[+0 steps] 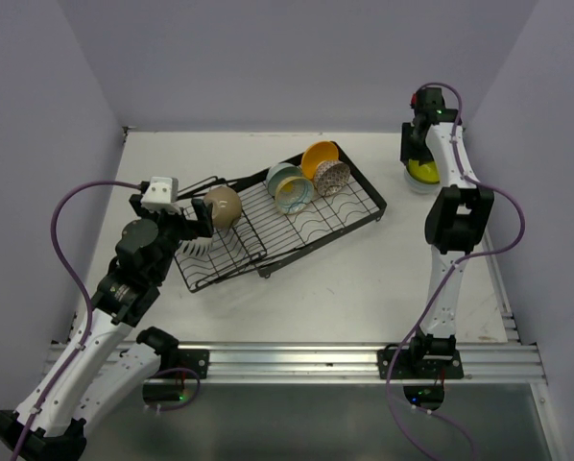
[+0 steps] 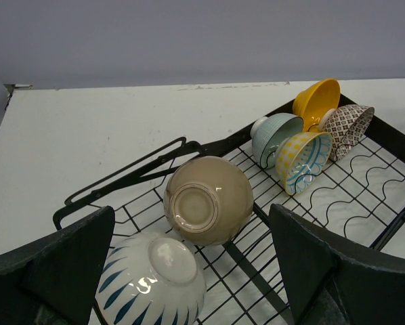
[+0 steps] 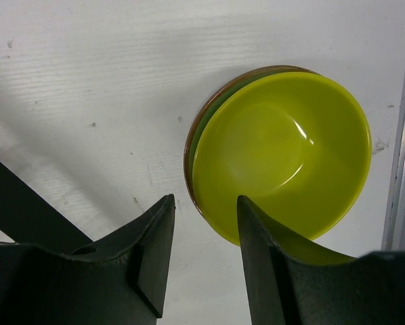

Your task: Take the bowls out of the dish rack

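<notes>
The black wire dish rack [image 1: 311, 226] lies slanted at the table's centre. A beige bowl [image 2: 208, 200] and a white bowl with blue stripes [image 2: 152, 277] rest upside down at its near end. My left gripper [image 2: 192, 271] hovers over them, open wide and holding nothing. At the rack's far end stand a teal bowl [image 2: 273, 135], a yellow-and-blue bowl [image 2: 303, 161], an orange-yellow bowl [image 2: 317, 101] and a brown-patterned bowl [image 2: 348, 128]. A lime-yellow bowl [image 3: 284, 149] sits nested in a brown-rimmed bowl [image 3: 189, 145] on the table. My right gripper [image 3: 204, 203] is open, its jaws straddling the lime bowl's rim.
The stack with the lime bowl [image 1: 421, 173] stands at the far right by the table's edge [image 3: 399, 135]. Purple-grey walls close the table at the back and both sides. A dark bar [image 3: 26, 210] crosses the right wrist view's lower left.
</notes>
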Controlling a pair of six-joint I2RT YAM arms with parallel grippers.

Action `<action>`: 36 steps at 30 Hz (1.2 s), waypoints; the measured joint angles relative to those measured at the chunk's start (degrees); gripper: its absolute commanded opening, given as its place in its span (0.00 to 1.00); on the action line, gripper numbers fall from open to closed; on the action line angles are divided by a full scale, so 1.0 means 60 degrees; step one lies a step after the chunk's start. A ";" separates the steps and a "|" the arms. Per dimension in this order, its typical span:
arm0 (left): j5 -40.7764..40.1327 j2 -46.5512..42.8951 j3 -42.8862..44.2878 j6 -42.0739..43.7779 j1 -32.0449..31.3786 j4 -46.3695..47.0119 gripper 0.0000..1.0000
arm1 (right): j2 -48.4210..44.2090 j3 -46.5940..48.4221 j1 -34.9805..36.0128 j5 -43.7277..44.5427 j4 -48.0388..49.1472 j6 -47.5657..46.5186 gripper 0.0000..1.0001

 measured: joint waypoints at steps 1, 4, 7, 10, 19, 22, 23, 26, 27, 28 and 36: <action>0.0000 0.0000 0.0000 -0.0004 0.0000 0.0000 1.00 | 0.0004 0.0000 0.0000 0.0000 0.0000 0.0007 0.46; 0.0000 0.0000 0.0000 0.0000 0.0000 0.0000 1.00 | -0.0004 -0.0004 0.0000 -0.0007 0.0004 0.0080 0.48; -0.0015 0.0000 0.0000 0.0000 0.0000 0.0000 1.00 | -0.0142 -0.0149 0.0025 -0.0015 0.0062 0.0175 0.52; -0.0073 0.0040 0.0000 -0.0004 -0.0004 0.0000 1.00 | -0.0656 -0.0674 0.0084 -0.0055 0.0091 0.0291 0.59; -0.0998 0.0506 0.0211 -0.0437 -0.0007 -0.0295 1.00 | -0.3894 -0.3668 0.0914 -0.0772 0.0863 0.0725 0.70; -0.1413 0.0962 0.0710 -0.0940 -0.0007 -0.0841 1.00 | -0.4830 -0.4805 0.1184 -0.1075 0.1304 0.0790 0.71; -0.1548 0.1133 0.0943 -0.1228 -0.0007 -0.1115 1.00 | -0.5169 -0.5275 0.1253 -0.1242 0.1497 0.0834 0.71; -0.1752 0.1370 0.1326 -0.2022 -0.0007 -0.1701 1.00 | -0.5792 -0.6251 0.1311 -0.1636 0.1865 0.0936 0.71; -0.1767 0.1395 0.1381 -0.2339 0.0011 -0.1902 1.00 | -0.5992 -0.6564 0.1322 -0.1759 0.1989 0.0973 0.71; -0.1730 0.1395 0.1395 -0.2641 0.0051 -0.2080 1.00 | -0.6178 -0.6867 0.1326 -0.1891 0.2102 0.1035 0.71; -0.0372 0.1115 0.1162 -0.4455 0.1483 -0.2929 1.00 | -0.7464 -0.8342 0.1432 -0.2699 0.2772 0.1322 0.72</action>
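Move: The brown patterned bowl in the rack lies about 26 cm left of the right hand, 4 cm back and 5 cm lower; the orange bowl is about 29 cm left and 2 cm ahead. The stacked lime bowl sits 5 cm right, level and 4 cm below. The blue-leaf bowl lies some 2 cm ahead of the left hand, 1 cm left and 23 cm below, the tan bowl 10 cm ahead and 5 cm right. The lime bowl, already let go onto the stack, is left behind as the right hand goes back and left towards the rack's right end, some 20 cm, rising about 7 cm, fingers opening wider and wrist rolling left side up. Above the blue-leaf bowl the left hand sinks and shifts left about 4 cm each, tipping down, rolling left side down and turning counter-clockwise, fingers wide open. ##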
